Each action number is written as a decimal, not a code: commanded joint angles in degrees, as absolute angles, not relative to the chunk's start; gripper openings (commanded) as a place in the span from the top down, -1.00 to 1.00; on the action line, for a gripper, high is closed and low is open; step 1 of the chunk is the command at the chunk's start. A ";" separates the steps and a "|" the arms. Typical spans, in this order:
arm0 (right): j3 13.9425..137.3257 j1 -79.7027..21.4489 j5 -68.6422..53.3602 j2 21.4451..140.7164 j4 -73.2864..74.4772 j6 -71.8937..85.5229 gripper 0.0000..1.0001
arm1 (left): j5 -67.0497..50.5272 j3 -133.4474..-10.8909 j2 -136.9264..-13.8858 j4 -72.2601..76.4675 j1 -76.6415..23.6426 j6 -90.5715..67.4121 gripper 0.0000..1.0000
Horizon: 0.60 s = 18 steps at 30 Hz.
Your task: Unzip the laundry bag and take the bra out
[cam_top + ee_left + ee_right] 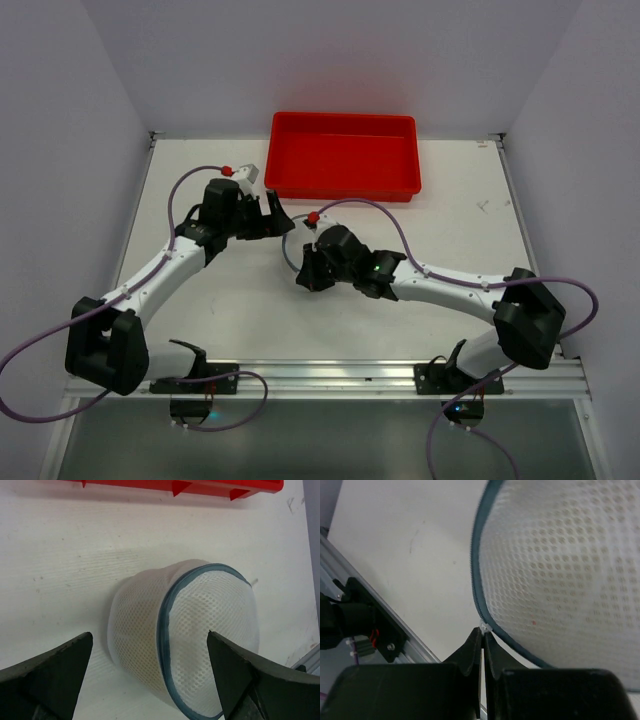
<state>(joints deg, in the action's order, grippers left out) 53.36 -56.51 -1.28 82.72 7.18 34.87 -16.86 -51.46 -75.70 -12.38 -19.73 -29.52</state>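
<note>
The laundry bag (200, 630) is a round white mesh case with a dark blue-grey zipper rim (165, 630), and it rests on its side on the white table. My left gripper (150, 634) is open wide, its two black fingers (55, 670) standing either side of the bag without touching it. My right gripper (483, 631) is shut on the small white zipper pull (485, 627) at the rim of the laundry bag (560, 575). In the top view the bag (292, 243) lies between the left gripper (278, 222) and the right gripper (303, 268). The bra is hidden; only a faint beige tint shows through the mesh.
A red rectangular tray (345, 155) stands just behind the bag at the table's far side, and its edge (175, 486) shows in the left wrist view. An aluminium rail (330, 375) with the arm bases runs along the near edge. White walls close in the left, right and back.
</note>
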 commanded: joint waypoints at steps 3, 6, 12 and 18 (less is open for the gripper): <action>63.62 -57.57 -0.62 88.15 0.53 39.64 1.00 | -10.02 -48.53 -67.87 -15.56 -19.07 -38.65 -1.00; 65.56 -57.57 -0.09 90.44 0.35 39.73 1.00 | -12.29 -42.90 -63.55 -13.54 -19.16 -43.85 -0.95; 65.39 -57.66 0.53 91.41 0.35 38.85 1.00 | -17.40 -37.88 -62.66 -7.92 -20.21 -47.81 -0.66; 63.99 -57.66 1.58 90.80 0.79 38.67 1.00 | -20.39 -38.67 -65.12 -4.31 -22.67 -48.87 0.32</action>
<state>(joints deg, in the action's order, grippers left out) 63.64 -57.63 -0.49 91.33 2.98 38.57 -17.02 -37.80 -64.49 -8.23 -21.30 -47.42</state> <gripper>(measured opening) 0.011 0.409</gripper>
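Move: The zip pull is still pinched in the right fingers; the zip edge beside it, the left hand's aim, lies about 12 cm back, 4 cm right and 6 cm below the open left hand. The laundry bag's middle is some 8 cm back and 7 cm right of the left hand, and about 7 cm ahead and 3 cm right of the right hand. The red box sits around 19 cm ahead and 15 cm right of the left hand. The zip pull and the bag edge behind it are carried left by the right hand, which keeps its pinch and goes about 5 cm left with a smaller lift and push forward, then holds still. The left hand rises slightly, then comes about 5 cm back and down towards the zip edge next to the pull, rolling some 15 degrees and closing from wide open to under half around the zip band. ##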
